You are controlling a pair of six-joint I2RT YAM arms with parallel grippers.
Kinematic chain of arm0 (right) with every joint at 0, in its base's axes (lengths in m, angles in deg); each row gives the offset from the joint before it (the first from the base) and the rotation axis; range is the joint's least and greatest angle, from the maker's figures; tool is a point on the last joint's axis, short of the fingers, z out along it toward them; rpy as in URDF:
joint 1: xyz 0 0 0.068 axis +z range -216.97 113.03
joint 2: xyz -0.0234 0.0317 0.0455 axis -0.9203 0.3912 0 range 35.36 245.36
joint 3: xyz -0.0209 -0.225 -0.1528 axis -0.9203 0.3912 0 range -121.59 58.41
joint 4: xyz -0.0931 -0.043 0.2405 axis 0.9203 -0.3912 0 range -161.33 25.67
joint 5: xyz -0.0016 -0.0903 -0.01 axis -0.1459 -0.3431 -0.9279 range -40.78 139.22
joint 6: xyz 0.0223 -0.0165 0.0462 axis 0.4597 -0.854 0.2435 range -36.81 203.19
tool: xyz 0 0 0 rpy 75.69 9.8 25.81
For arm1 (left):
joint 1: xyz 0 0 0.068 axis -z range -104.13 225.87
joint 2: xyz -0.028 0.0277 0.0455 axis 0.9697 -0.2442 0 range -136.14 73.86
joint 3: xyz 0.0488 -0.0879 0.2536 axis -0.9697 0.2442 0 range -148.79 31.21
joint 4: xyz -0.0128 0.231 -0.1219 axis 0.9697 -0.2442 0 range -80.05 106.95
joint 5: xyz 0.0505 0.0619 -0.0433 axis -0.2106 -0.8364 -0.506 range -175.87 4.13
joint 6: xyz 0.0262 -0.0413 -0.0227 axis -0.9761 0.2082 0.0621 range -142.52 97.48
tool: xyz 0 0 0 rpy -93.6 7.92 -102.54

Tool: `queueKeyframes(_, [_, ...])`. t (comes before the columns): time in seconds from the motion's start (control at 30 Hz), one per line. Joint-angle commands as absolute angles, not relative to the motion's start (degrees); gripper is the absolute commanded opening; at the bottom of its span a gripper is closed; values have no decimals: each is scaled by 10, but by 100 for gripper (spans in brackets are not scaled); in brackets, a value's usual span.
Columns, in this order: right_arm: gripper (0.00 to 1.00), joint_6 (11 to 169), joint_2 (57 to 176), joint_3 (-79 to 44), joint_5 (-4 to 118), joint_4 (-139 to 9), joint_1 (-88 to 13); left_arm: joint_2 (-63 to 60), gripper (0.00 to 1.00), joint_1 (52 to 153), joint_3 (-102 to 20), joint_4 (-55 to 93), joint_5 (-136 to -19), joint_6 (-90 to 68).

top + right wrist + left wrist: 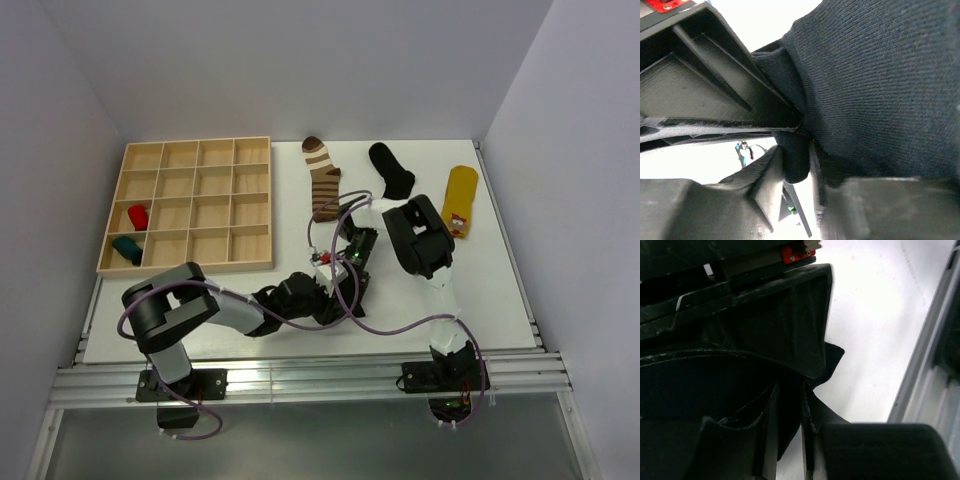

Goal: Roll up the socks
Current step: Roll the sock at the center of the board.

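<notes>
A dark knitted sock (880,85) is held between both grippers near the table's middle. In the right wrist view a fold of it fills the gap of my right gripper (796,160), which is opening. In the left wrist view my left gripper (789,407) is shut on black fabric of the same sock (832,357), under a finger of the right gripper. From above, the left gripper (322,283) and right gripper (352,252) meet tip to tip and hide that sock. A brown-and-cream striped sock (322,180), a plain black sock (392,170) and a yellow sock (460,200) lie flat behind them.
A wooden compartment tray (190,205) sits at the back left, with a red roll (137,216) and a teal roll (127,250) in its left cells. Purple cables (350,310) loop over the arms. The table's metal rail (935,355) runs along the front.
</notes>
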State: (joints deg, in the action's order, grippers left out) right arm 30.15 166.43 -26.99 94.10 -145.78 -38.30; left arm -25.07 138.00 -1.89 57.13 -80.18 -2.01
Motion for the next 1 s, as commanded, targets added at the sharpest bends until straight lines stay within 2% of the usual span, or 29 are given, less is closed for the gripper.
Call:
queueKeyframes(0.0, [35, 307, 1629, -249, 939, -1400, -387, -282, 4, 1374, 11, 564, -738, 30])
queueKeyframes(0.03, [37, 310, 1623, -247, 947, -1395, -390, -288, 0, 1365, 15, 578, -730, 47])
queueKeyframes(0.2, [44, 318, 1564, -232, 976, -1369, -416, -321, 0, 1313, 44, 640, -631, 111])
queueKeyframes(0.43, [46, 393, 1452, -188, 968, -1256, -487, -376, 1, 1240, 21, 639, -502, 182])
queueKeyframes(0.57, [46, 413, 1335, -124, 932, -1162, -507, -407, 0, 1214, -7, 643, -433, 248])
queueKeyframes(0.8, [52, 388, 1149, 46, 889, -1006, -491, -435, 0, 1187, -44, 614, -377, 363])
queueKeyframes(0.97, [53, 380, 1079, 139, 839, -943, -410, -433, 0, 1181, -75, 543, -371, 394])
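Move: The left fingers already pinch the black sock near its near-left edge; its folded middle lies about 3 cm ahead and 3 cm to their right, roughly 1 cm lower. From the right fingers, still around a fold, that middle is about 3 cm left and level ahead. The brown striped sock is some 30 cm ahead and 9 cm left of the right hand, the white-banded sock 30 cm ahead and 8 cm right. Open the right gripper further and slip it off the fold, forward and up about 8 cm each and slightly right, then ease back a few centimetres while its fingers swing from pointing back to pointing down. Keep the left pinch and roll that hand some 50 degrees, its top turning forward, shifting only about 2 cm left and slightly forward. ##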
